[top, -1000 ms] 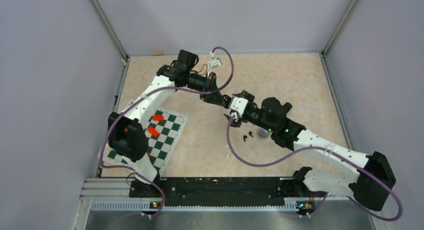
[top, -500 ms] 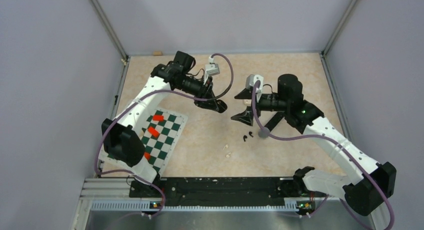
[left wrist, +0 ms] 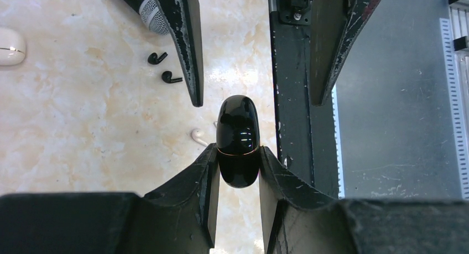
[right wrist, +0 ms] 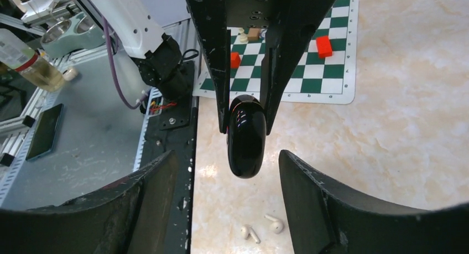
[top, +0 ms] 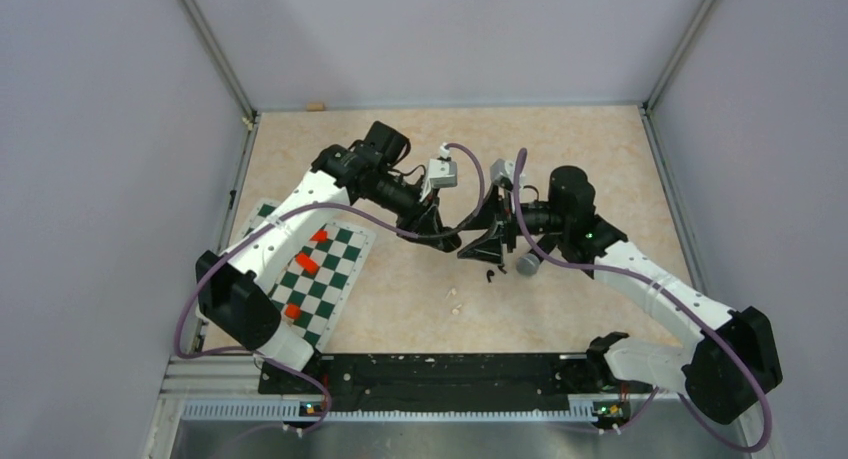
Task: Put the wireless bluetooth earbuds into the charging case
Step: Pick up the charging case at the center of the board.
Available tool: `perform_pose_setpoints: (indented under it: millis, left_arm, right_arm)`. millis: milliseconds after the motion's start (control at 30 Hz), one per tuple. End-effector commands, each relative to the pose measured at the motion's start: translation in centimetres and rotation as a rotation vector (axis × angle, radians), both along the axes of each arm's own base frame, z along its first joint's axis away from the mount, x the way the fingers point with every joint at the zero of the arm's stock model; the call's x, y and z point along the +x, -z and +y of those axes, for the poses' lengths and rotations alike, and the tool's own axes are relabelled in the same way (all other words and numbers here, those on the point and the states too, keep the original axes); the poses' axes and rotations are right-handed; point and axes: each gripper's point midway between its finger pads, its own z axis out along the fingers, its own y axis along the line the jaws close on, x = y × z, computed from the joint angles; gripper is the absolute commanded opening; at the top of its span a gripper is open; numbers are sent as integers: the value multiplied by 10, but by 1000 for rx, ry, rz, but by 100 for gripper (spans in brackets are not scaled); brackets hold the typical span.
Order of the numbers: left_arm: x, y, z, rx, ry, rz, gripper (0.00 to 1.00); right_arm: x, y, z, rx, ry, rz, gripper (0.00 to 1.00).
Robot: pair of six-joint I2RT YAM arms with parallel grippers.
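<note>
My left gripper (left wrist: pixel 238 152) is shut on the lower half of a glossy black charging case (left wrist: pixel 238 129), lid closed, held above the table. My right gripper (right wrist: pixel 228 161) faces it, open; its fingers (left wrist: pixel 187 49) flank the case's (right wrist: pixel 246 138) free end with gaps on both sides. In the top view the two grippers (top: pixel 452 241) (top: pixel 490 235) meet at the table's middle. Two black earbuds (left wrist: pixel 163 67) lie on the table beyond, also showing in the top view (top: pixel 492 275). Two white earbuds (right wrist: pixel 262 229) lie below the case, seen from above too (top: pixel 453 299).
A microphone (top: pixel 527 264) lies beside the black earbuds, under the right wrist. A white rounded case (left wrist: pixel 10 46) sits farther off. A green chessboard mat (top: pixel 330 279) with red blocks (right wrist: pixel 324 45) lies at the left. The black base rail (top: pixel 430 369) borders the near edge.
Half a second ago the grippers stood apart. The left arm has carried the case toward the middle, and the right gripper has swung back to it, its jaws somewhat narrower.
</note>
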Motion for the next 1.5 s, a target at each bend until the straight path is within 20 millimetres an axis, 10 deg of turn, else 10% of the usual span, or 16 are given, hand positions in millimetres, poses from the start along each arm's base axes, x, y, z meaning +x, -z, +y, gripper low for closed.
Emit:
perform_pose_setpoints:
  millis: [0,333,1467]
  left_arm:
    - [6,-12,-1,-17,4,-72,0]
    - [11,-10,-1,-21,-9,-125,0]
    - [-3,-13,-14,-86,42,-61,0]
  right_arm:
    - [-2,-8,0,52,-15,-29,65]
    - [1,-31,-5,93,25,-69,61]
    - [6,9,7,62,-8,-23,41]
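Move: About 3 cm to the right hand's left lies the black charging case, roughly 1 cm ahead and 1 cm lower, already gripped by the left fingers, its middle some 1 cm right of and 1 cm below the left hand point. The white earbuds lie on the table nearly straight under the right hand, about 22 cm down; the black earbuds lie some 10 cm to its right, 6 cm ahead and equally far down. Narrowing its fingers to around the charging case, the right hand, pointing left, dips and rises about a centimetre, then eases forward 1.5 cm and sinks nearly 3 cm from that high point. Its fingertips, one on the front side and one on the back, partly close but stay clear of the case. The left hand keeps its pinch, shifting about 1 cm right and down. ##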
